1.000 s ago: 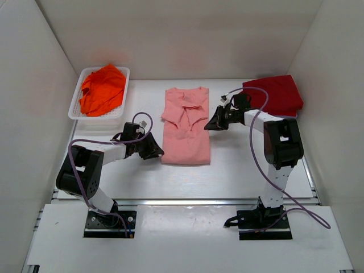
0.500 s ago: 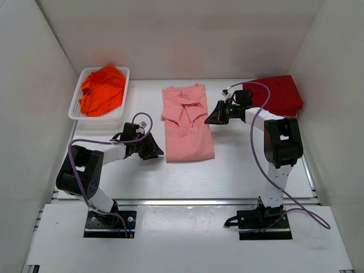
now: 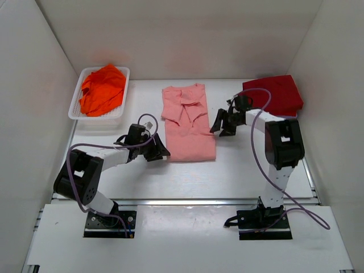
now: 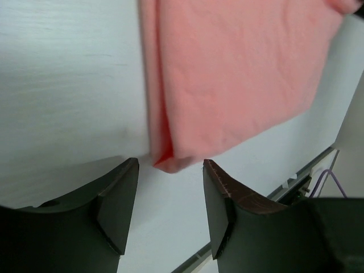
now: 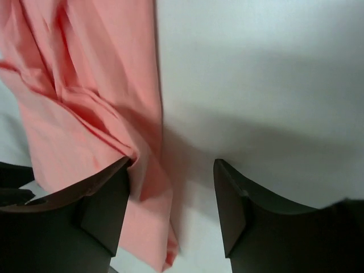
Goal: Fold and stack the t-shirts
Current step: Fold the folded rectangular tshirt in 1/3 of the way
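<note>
The salmon-pink t-shirt [image 3: 189,128] lies folded into a long strip mid-table. My left gripper [image 3: 164,152] stands open at its near left corner, and that corner [image 4: 170,162] pokes in between the fingertips without being pinched. My right gripper [image 3: 219,128] is open at the shirt's right edge, with the pink cloth [image 5: 85,119] beside the left finger [image 5: 108,210] and bare table under the rest of the gap. The dark red t-shirt [image 3: 276,94] lies folded at the back right. The bright orange t-shirt [image 3: 102,88] is bunched in the basket.
A white slotted basket [image 3: 77,111] stands at the back left. White walls close the table on three sides. A metal rail [image 3: 182,200] runs along the near edge in front of the arm bases.
My right gripper, shut on the shirt's right edge before, has opened and moved nearer. The shirt's near end shifted right. My left gripper slid right to the shirt's corner and opened wider.
</note>
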Tool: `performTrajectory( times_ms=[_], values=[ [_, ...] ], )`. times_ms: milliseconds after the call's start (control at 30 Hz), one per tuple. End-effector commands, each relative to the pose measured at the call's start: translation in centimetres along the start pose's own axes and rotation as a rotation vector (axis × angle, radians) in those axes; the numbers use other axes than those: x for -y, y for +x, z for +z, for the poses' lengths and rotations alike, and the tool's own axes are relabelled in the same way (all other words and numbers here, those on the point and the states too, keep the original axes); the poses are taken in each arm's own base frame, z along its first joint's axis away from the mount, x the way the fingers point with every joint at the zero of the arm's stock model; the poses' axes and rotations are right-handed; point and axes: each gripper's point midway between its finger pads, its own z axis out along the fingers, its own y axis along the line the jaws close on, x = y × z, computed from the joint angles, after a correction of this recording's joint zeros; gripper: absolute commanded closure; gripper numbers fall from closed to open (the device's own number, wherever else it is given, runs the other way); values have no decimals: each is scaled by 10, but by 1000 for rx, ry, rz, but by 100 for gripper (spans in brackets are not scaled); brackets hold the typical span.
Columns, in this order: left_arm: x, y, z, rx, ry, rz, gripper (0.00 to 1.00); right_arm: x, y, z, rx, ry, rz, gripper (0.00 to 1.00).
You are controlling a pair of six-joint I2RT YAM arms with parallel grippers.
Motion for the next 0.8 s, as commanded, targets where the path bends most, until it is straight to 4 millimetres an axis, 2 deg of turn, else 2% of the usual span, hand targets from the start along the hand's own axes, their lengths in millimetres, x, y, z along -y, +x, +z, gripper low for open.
performTrajectory(
  times_ms=[0,67,100,200,400,433,500,767],
  values=[
    [27,-9,-7,93,61,25,40,4,31,-29,13,40,9,43],
    [31,-5,-7,94,63,18,40,2,52,-37,11,12,29,43],
    [28,-2,-6,85,53,12,40,5,69,-39,-4,5,60,42],
    [25,4,-3,73,41,5,41,4,84,-48,35,-17,82,43],
    [22,8,-2,70,31,-6,41,14,87,-67,130,-43,137,39],
    [20,11,0,61,28,-6,41,7,89,-68,128,-80,129,39],
    [23,14,2,50,34,-12,41,2,93,-67,101,-122,145,39],
    [24,17,13,64,12,-27,43,-22,124,-43,-35,-202,141,40]
  ],
)
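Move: The right hand is level with the folded panel's upper right corner, about 4 cm to its left. It goes for the shirt's bottom right corner, some 14 cm back, 3 cm left and 2 cm below; the crossed sleeves lie about 12 cm ahead and 10 cm left. For the left hand, the shirt's bottom left corner is about 4 cm to the right, 1 cm back and slightly lower, with the panel's upper left corner 14 cm ahead, 2 cm right. Coming free of the folded edge at its left finger, the already open right hand sweeps back about 13 cm low along the shirt's right side to the bottom right corner, drifting right before edging left again and rolling some 10 degrees so the fingers aim more leftward. The left hand, also open, hops about 1 cm up and down and works right and back some 3 cm towards the bottom left corner. ##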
